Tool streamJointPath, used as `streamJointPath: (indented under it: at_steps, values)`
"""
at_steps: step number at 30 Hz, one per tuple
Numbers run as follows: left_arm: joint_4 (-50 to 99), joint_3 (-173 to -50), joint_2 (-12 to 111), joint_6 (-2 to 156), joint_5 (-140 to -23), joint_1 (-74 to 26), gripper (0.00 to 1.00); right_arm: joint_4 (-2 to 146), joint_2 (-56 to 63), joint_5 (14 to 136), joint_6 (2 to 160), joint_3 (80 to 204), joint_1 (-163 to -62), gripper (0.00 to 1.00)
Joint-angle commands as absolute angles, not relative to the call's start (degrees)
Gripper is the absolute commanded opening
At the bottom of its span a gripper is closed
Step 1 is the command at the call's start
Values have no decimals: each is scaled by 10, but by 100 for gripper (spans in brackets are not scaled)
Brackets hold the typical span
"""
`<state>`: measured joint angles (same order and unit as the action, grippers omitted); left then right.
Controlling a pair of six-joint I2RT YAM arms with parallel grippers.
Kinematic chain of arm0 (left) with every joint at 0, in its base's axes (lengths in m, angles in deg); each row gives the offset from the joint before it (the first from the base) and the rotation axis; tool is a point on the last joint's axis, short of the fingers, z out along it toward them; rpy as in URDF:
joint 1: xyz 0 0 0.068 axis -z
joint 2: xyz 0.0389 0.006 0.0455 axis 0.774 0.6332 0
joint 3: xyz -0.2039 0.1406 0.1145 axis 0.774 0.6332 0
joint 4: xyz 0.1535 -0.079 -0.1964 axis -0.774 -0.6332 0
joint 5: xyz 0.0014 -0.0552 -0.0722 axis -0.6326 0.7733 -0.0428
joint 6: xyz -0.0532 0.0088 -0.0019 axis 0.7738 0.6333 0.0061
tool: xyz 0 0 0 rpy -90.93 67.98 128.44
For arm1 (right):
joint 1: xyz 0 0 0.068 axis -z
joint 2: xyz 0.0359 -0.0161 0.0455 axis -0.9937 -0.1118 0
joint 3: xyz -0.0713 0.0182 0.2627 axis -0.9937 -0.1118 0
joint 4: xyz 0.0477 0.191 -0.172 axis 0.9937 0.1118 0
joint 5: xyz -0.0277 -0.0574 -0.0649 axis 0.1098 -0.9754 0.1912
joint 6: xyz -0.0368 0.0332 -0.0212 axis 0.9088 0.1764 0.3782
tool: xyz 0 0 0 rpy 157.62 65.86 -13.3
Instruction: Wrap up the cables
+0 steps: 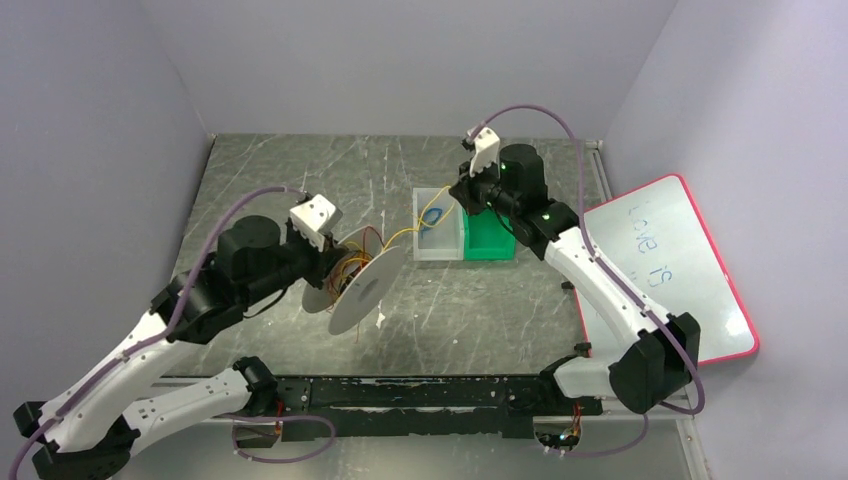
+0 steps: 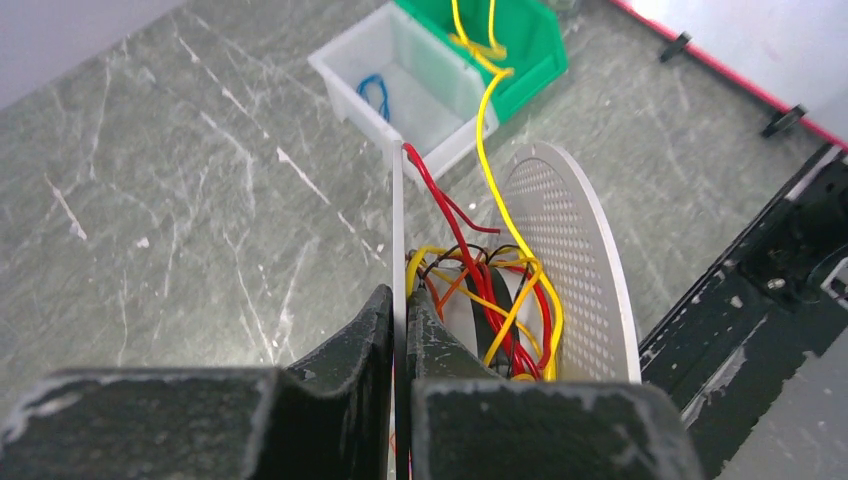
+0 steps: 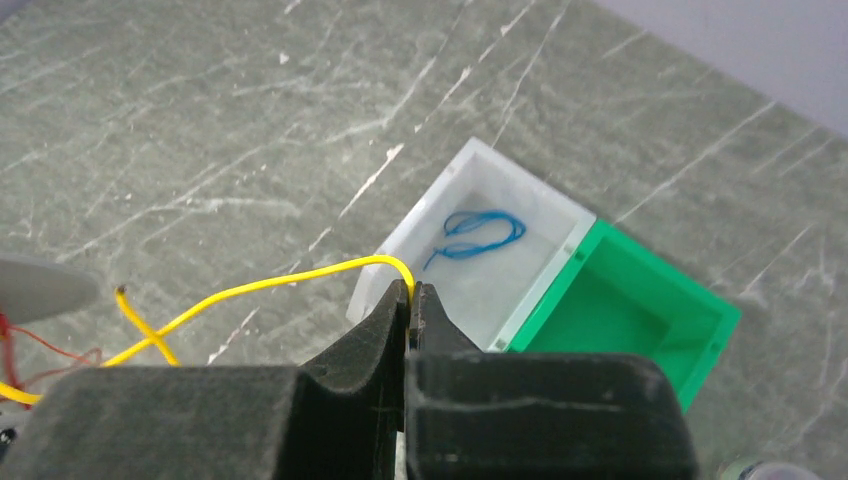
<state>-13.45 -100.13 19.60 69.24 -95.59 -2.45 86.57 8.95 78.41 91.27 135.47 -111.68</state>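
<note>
A white spool with two thin flanges [image 1: 365,285] is tilted above the table's middle. My left gripper [image 2: 398,295] is shut on the edge of its plain flange [image 2: 397,220]; the perforated flange [image 2: 565,250] stands to the right. Yellow, red and orange cables [image 2: 500,310] lie tangled around the core between the flanges. One yellow cable [image 2: 483,130] runs from the spool towards the bins. My right gripper [image 3: 412,292] is shut on that yellow cable [image 3: 280,280], above the near corner of the white bin [image 3: 470,160].
The white bin [image 1: 438,252] holds a small blue wire coil [image 3: 480,232]. A green bin [image 1: 490,240] sits against its right side. A red-framed whiteboard [image 1: 665,270] lies at the table's right edge. Walls close in the back and both sides.
</note>
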Motion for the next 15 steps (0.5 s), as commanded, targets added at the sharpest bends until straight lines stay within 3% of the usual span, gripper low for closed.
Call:
streamJointPath:
  at_steps: [1,15]
  values:
    - [-138,-1074,191,691,-928,-21,7,826,116,821,886,1314,-1101,0]
    - [-147,-1190,218,703,-987,-21,7,725,163,814,841,1141,-1104,0]
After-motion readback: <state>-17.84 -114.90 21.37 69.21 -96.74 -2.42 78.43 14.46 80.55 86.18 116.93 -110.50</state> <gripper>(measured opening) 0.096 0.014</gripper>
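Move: The left hand already holds the reel by its left flange, the reel's middle about 5 cm to this hand's right, 1 cm back and 5 cm below. The yellow cable's held end is some 15 cm ahead and 18 cm right of it, nearly level. From the right hand, the reel lies roughly 16 cm back, 14 cm left and 3 cm lower; the white box is about 9 cm ahead, 1 cm left, the green box 9 cm ahead, 10 cm right, both some 24 cm below. Still pinching the yellow cable, the right hand sinks about 8 cm while drawing back some 3 cm, its fingers tipping further down, so it ends well below the reel's level. Meanwhile the left hand keeps its grip on the reel's flange and lifts it nearly straight up, close to 9 cm, tilting its fingertips slightly upward. Neither gripper opens. ##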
